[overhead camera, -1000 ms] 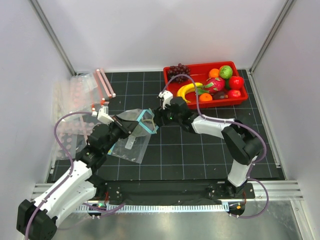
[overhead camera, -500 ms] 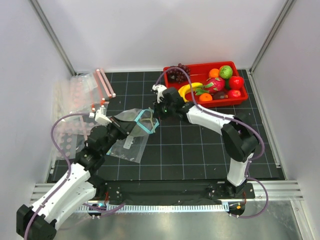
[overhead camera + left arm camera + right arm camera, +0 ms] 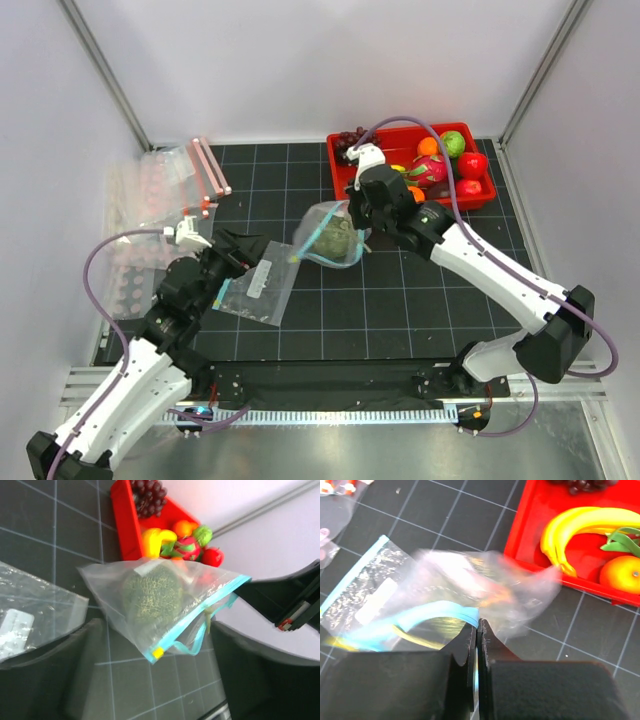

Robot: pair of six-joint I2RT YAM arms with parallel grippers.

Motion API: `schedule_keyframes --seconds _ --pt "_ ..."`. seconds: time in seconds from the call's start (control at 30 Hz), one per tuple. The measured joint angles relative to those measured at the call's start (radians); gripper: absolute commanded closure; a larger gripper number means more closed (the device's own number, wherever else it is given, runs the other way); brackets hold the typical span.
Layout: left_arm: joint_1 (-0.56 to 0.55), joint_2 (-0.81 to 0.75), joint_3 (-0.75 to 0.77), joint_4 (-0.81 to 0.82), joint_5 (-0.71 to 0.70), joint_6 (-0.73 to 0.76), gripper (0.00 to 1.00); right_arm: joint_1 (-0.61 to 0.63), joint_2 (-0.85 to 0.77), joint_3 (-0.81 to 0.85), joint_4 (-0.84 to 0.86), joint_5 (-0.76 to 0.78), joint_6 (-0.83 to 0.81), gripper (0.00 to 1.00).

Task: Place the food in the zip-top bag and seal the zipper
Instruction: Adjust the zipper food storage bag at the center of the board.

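The zip-top bag (image 3: 330,232) hangs lifted over the mat with the dull green melon (image 3: 152,592) inside it. My right gripper (image 3: 478,625) is shut on the bag's teal-blue zipper (image 3: 200,615); from above it (image 3: 352,222) sits at the bag's right edge. The strip's two sides gape apart near a yellow tab (image 3: 158,653). My left gripper (image 3: 165,680) is open with nothing in it, just short of the bag; from above it (image 3: 243,252) is left of the bag. The banana (image 3: 580,530) and a small red fruit (image 3: 472,164) lie in the red tray (image 3: 335,165).
Another clear bag (image 3: 255,290) with a pale blue strip lies flat on the mat below the left gripper. Clear bags with pink-red strips (image 3: 160,190) are piled at the far left. The tray also holds grapes (image 3: 350,140), a dragon fruit (image 3: 430,168), oranges and a green fruit (image 3: 452,144).
My right gripper closed on the teal strip and carried the bag with the melon up and right. My left gripper let go of the bag, opened and drew back left.
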Motion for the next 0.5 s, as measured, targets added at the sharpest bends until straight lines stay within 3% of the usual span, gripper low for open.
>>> schedule_keyframes --seconds 0.23,0.5 --pt "-0.028 0.138 0.170 -0.090 0.031 0.171 0.00 -0.003 0.023 -0.037 -0.010 -0.043 -0.023 0.99" --pt "-0.246 0.407 0.283 -0.107 -0.033 0.338 0.00 -0.003 0.042 -0.039 -0.014 -0.070 -0.035 0.99"
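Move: Hanging from the right hand's shut fingers, the zipper bag with the melon lies about 7 cm ahead of the open left hand, 14 cm to its right and 9 cm lower. Its yellow zipper end is nearer, some 3 cm ahead, 6 right, 9 down; the flat empty bag lies 3 cm ahead, 1 left, 23 below. From the right hand the zipper bag is about 1 cm ahead, 5 left, 10 down; the red tray 22 ahead, 11 right, 22 down. Swinging about 8 cm to its right towards the zipper bag, the left hand spreads its fingers fully, rises a little, then sinks past its starting height while rolling its left side up some 25 degrees and turning clockwise. The right hand keeps its pinch on the blue zipper rim and lowers the bag nearly 4 cm, easing to a stop. ##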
